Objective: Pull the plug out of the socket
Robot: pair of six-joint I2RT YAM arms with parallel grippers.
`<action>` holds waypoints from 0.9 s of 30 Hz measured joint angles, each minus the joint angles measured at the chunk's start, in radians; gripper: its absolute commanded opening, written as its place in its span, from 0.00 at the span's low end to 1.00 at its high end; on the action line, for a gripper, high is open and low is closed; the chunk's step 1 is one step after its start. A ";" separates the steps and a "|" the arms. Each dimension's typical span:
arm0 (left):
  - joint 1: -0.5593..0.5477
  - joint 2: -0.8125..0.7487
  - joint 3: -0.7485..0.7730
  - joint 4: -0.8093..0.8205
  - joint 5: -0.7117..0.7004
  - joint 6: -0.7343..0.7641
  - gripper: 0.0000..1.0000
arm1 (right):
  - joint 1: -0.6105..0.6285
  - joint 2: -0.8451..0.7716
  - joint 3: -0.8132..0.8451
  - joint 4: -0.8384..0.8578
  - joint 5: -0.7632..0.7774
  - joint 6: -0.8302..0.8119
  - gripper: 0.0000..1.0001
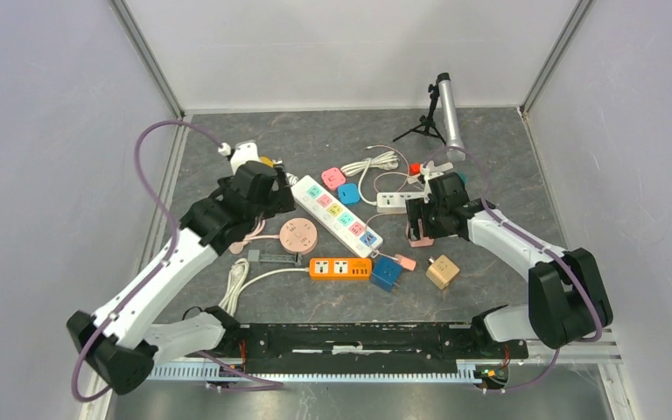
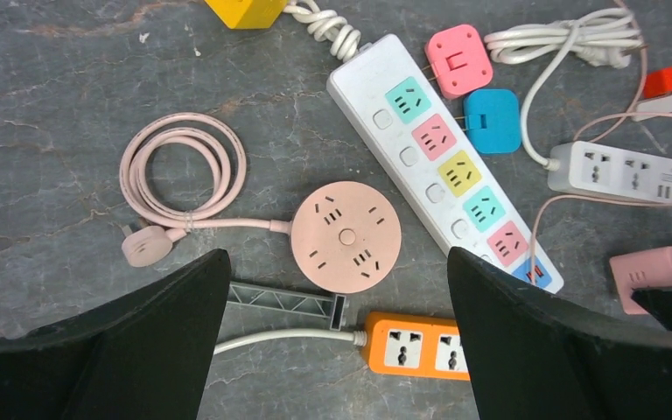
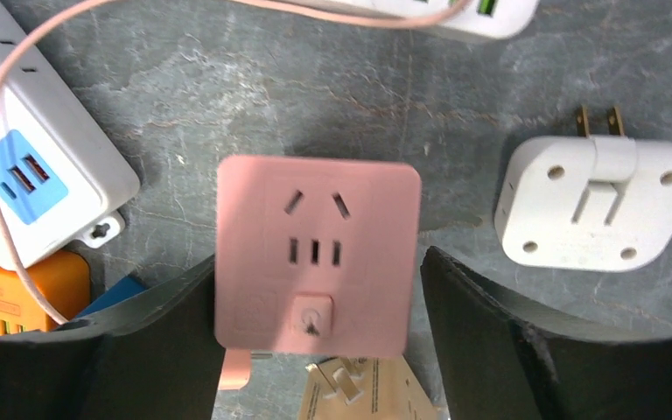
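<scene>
A pink square socket block sits between the fingers of my right gripper, and its image is slightly blurred. The left finger lies against its side, while a clear gap separates it from the right finger, so the jaws stand open. A small pink plug piece shows on the table just below the block, apart from it. From above, the right gripper hovers over the pink block. My left gripper is wide open with nothing in it, above the round pink socket.
A long white strip with coloured outlets lies diagonally mid-table. An orange strip, a blue cube and a tan cube lie in front. A white adapter, a small white strip and a tripod torch are nearby.
</scene>
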 measured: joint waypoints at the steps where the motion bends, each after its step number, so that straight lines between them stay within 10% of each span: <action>1: 0.000 -0.037 -0.012 -0.001 0.000 0.000 1.00 | 0.000 -0.007 -0.009 0.001 0.010 0.004 0.84; 18: 0.000 -0.168 -0.023 -0.098 0.106 0.002 1.00 | 0.000 -0.527 -0.064 -0.045 0.229 0.110 0.96; 27: 0.000 -0.195 0.373 -0.305 0.012 0.004 1.00 | 0.000 -0.748 0.262 -0.271 0.606 0.105 0.98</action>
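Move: The pink cube plug is at the right hand's fingertips, practically at the hand point. From that hand the small white strip lies about 6 cm ahead and 3 cm left. The white adaptor is some 8 cm to the right and level with it, and the tan plug about 9 cm back and 5 cm right, all roughly 3 cm lower. For the left hand the pink cube plug is some 30 cm right, 2 cm back and 17 cm below. The pink cube plug comes free as the right fingers, already parting, spread the rest of the way. The right hand lifts away from it, slowly then fast, some 27 cm up, swinging 12 cm right and a little back late on, fingers tipping up about 45 degrees and the wrist turning clockwise. The left hand, still open and empty, eases back, then shoots up to about 14 cm. ##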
